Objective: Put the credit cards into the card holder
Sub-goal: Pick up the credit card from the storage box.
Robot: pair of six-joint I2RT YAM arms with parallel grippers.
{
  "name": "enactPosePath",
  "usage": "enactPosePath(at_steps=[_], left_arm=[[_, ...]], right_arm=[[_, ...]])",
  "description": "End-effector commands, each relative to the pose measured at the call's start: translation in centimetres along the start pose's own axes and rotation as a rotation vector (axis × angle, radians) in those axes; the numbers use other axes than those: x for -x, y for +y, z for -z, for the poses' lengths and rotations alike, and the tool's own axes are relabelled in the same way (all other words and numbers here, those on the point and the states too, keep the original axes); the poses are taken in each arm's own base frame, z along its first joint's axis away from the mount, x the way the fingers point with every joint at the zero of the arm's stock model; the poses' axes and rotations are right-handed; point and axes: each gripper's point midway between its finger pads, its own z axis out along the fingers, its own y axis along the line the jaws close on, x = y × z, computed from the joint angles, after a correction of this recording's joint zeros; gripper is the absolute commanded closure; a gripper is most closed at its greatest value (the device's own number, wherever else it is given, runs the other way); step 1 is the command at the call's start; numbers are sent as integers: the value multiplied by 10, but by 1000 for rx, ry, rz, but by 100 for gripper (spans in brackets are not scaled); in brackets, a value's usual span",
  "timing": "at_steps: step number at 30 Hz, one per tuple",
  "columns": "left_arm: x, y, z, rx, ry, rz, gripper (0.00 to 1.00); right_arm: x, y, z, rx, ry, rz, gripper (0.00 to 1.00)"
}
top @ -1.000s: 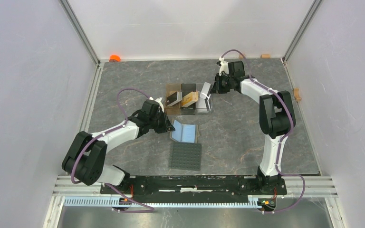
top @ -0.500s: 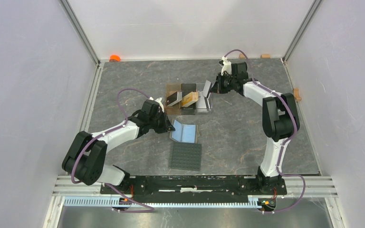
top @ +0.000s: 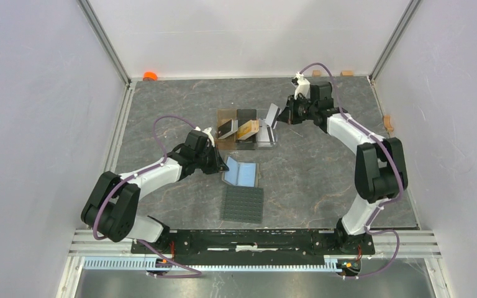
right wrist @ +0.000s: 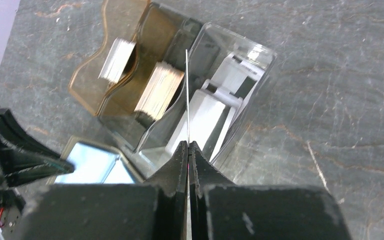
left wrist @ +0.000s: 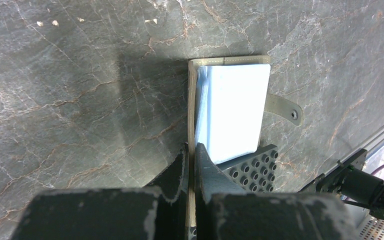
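The card holder [top: 243,174] lies open on the table, its bluish pockets [left wrist: 232,110] facing up. My left gripper [left wrist: 192,147] is shut on its raised olive left flap [left wrist: 192,100]. My right gripper [right wrist: 188,144] is shut on a white-silver credit card [right wrist: 187,90], seen edge-on. In the top view that card [top: 272,114] hangs tilted just above the right slot of the clear stand [top: 267,143], with the right gripper [top: 281,115] to the right of it. A black card [top: 226,129] and a gold-orange card [top: 246,130] lean in the stand's other slots.
A dark grey studded mat [top: 243,204] lies just in front of the card holder. The holder's snap tab [left wrist: 283,107] sticks out on its right side. White pieces [right wrist: 205,107] sit in the stand's right slot. An orange object [top: 150,76] lies at the far left wall.
My right gripper has closed on the white-silver card and drawn it slightly up and right from the stand. The right elbow swung right. The left arm and card holder have not moved.
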Motion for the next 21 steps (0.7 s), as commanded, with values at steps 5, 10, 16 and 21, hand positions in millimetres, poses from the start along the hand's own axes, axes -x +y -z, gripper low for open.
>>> enactPosePath(at_steps=[5, 10, 16, 21], left_arm=[[1, 2, -5, -19, -7, -27, 79], [3, 10, -1, 5, -33, -33, 51], [13, 8, 15, 17, -93, -86, 27], [37, -14, 51, -28, -221, -139, 19]], right_arm=[[-12, 64, 40, 119, -32, 59, 100], [-42, 94, 57, 159, 15, 94, 100], [-68, 122, 71, 215, 73, 149, 100], [-84, 142, 85, 294, 104, 189, 100]])
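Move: The right hand holds a credit card over the right edge of the card storage box, whose middle is about 12 cm to its left, level with it fore and aft, and 10 cm lower. The open card holder lies some 17 cm back, 14 cm left and 11 cm below, with the studded plate about 12 cm nearer the robot than the holder. From the left hand, which pinches the holder's left cover, the holder's middle is about 6 cm right, 1 cm back and 3 cm lower. Keeping the card pinched in its shut fingers, the right hand sweeps back about 15 cm from the storage box towards the open card holder, drifting some 5 cm left and rising a little over 3 cm while it turns about 15 degrees counter-clockwise. Meanwhile the left hand opens wide and lets go of the holder's left cover, easing about 1.5 cm left and sinking about 1 cm before it turns upward again and comes clear. ##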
